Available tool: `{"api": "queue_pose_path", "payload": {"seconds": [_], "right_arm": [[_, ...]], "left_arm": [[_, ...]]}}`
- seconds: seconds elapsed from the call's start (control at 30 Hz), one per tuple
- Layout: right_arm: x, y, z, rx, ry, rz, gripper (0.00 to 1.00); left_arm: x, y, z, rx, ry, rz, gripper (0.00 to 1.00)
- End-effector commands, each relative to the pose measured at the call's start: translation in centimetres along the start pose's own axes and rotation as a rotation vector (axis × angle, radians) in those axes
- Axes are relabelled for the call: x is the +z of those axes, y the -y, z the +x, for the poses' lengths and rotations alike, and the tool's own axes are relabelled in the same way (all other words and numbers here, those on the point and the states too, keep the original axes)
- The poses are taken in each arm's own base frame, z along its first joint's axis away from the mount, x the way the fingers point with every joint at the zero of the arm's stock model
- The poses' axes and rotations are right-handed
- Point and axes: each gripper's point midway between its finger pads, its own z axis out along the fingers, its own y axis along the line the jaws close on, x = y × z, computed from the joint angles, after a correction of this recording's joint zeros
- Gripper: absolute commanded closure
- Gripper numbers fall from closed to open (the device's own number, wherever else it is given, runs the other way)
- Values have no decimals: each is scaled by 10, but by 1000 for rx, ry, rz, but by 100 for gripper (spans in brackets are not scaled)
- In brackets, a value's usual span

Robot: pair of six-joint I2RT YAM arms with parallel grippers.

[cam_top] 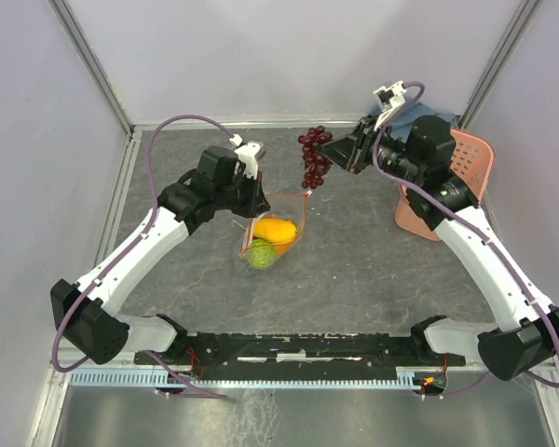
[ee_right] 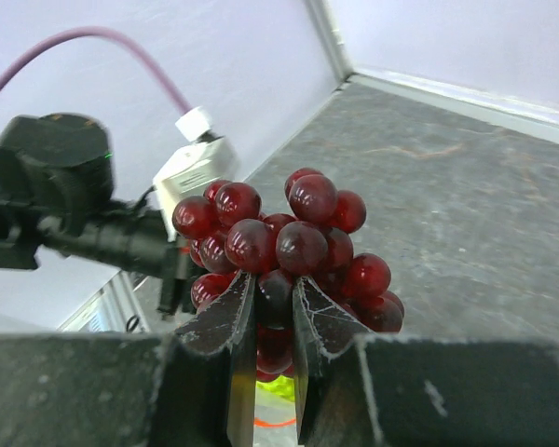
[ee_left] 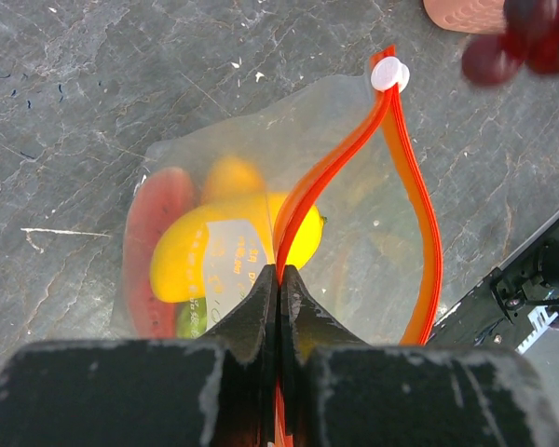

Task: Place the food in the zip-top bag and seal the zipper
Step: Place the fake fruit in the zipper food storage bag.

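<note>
The clear zip-top bag lies mid-table with its mouth held open. Inside lie the yellow oblong fruit, the orange fruit, the red watermelon wedge and the round green fruit. My left gripper is shut on the red-orange zipper strip, holding one lip up; the white end piece is at the far corner. My right gripper is shut on the dark purple grapes and holds them in the air above the bag's far side.
A pink lattice basket stands at the right wall behind my right arm. Light walls close the table at left, back and right. A black rail runs along the near edge between the arm bases.
</note>
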Motion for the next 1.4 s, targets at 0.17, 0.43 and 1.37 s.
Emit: {"api": "queue_pose_path", "payload": {"seconds": [0.17,0.43,1.37], "right_arm": [[7,-76,5,-79,62,-305,98],[27,-81,61,-144,-2,-448,98],[31,-15,160,-731,-233,-473,97]], "left_arm": [[-8,9,-19,47,78,48,97],[-9,12,-19,49,83,62,97],[-8,12,-17,48,73,65,97]]}}
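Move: The grapes are already in the right hand. The bag's open mouth lies about 12 cm to that hand's left, 3 cm back and 21 cm below. The zipper's white end is about 6 cm left, 4 cm ahead and 22 cm below; the yellow mango in the bag is some 15 cm left, level fore and aft, 32 cm below. From the left hand, shut on the bag's rim, the mouth's middle is about 6 cm right, 3 cm ahead and 4 cm below. Leftwards and back first, then mostly down, the right hand carries the grapes to the bag's mouth, sinking some 14 cm while going about 7 cm left and 5 cm back. Its wrist swings counter-clockwise to point the fingers more to the left, then rolls some 35 degrees, left side down, with the grip kept shut on the grapes. The left hand stays put and keeps pinching the rim. ##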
